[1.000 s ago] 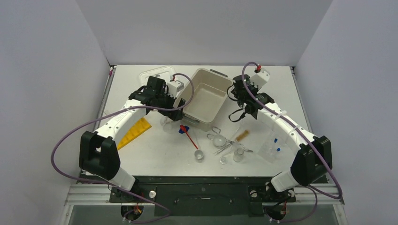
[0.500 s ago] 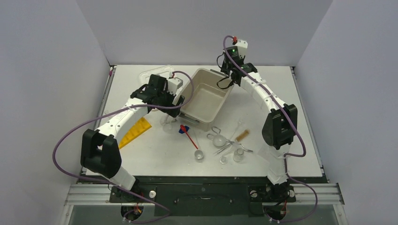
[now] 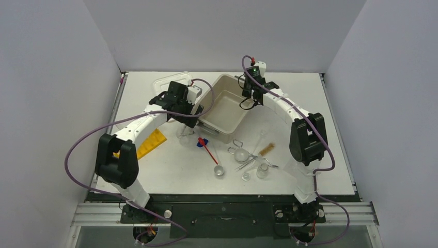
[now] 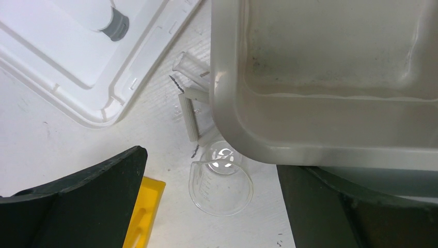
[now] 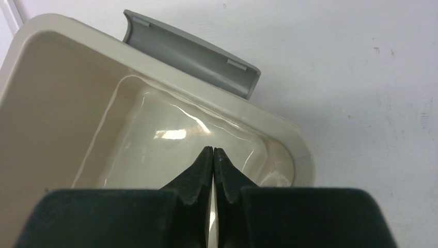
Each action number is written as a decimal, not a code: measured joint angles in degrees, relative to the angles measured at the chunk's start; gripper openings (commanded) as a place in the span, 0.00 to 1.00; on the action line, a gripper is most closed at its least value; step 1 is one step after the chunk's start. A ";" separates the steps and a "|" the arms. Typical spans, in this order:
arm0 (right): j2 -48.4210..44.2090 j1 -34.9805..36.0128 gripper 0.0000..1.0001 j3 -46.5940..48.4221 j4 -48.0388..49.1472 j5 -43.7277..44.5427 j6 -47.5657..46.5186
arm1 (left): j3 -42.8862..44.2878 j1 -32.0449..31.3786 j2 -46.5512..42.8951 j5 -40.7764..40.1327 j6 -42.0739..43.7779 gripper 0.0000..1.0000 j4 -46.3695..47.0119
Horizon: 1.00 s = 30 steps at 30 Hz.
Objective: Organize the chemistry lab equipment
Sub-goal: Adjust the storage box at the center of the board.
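Observation:
My left gripper (image 4: 212,206) (image 3: 192,123) stands open low over the table at the beige tub's (image 3: 233,122) near left corner. A clear beaker (image 4: 221,181) (image 3: 185,137) stands upright between the fingers, untouched. A clear tube (image 4: 192,68) and a white ribbed piece (image 4: 191,116) lie by the tub's corner. The yellow rack (image 3: 147,144) (image 4: 142,217) lies to the left. My right gripper (image 5: 213,150) (image 3: 247,99) is shut and empty above the tub's far right corner. Nearer me lie a red spatula (image 3: 208,151), metal tongs (image 3: 244,155), a brush (image 3: 266,150) and small beakers (image 3: 219,171).
The white lid (image 3: 168,82) (image 4: 77,57) lies at the back left, beside the tub. The tub's grey handle (image 5: 191,54) juts from its far end. White walls close in the table on three sides.
My right arm moved a little from the tub's right side to above the tub's far corner and its gripper shut. A clear item with blue caps at the right no longer shows. The left arm barely moved.

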 measured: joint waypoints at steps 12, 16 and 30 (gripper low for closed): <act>-6.34 1.03 0.00 -14.21 3.32 0.55 5.44 | 11.98 0.00 9.38 -3.87 -1.29 0.97 1.36; -9.62 3.78 0.00 -17.29 3.34 0.68 7.96 | 16.55 0.00 13.62 -4.68 -1.75 0.97 1.60; -17.46 8.48 0.42 -10.47 -0.57 -3.17 7.28 | 26.80 2.12 19.06 -3.54 -1.75 0.97 -1.16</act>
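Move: From the left hand, wide open at the storage box's near-left corner, the box's middle lies about 8 cm ahead, 11 cm right; the white lid is some 11 cm ahead, 9 cm left, and the beaker 3 cm back, 5 cm left. From the closed right hand at the box's far right part, its middle is roughly 8 cm back, 9 cm left; the far handle is 6 cm ahead, 3 cm left. Left hand pushes the box's corner forward 11 cm; right draws back 8 cm, dipping, then goes left, rises, opening. ##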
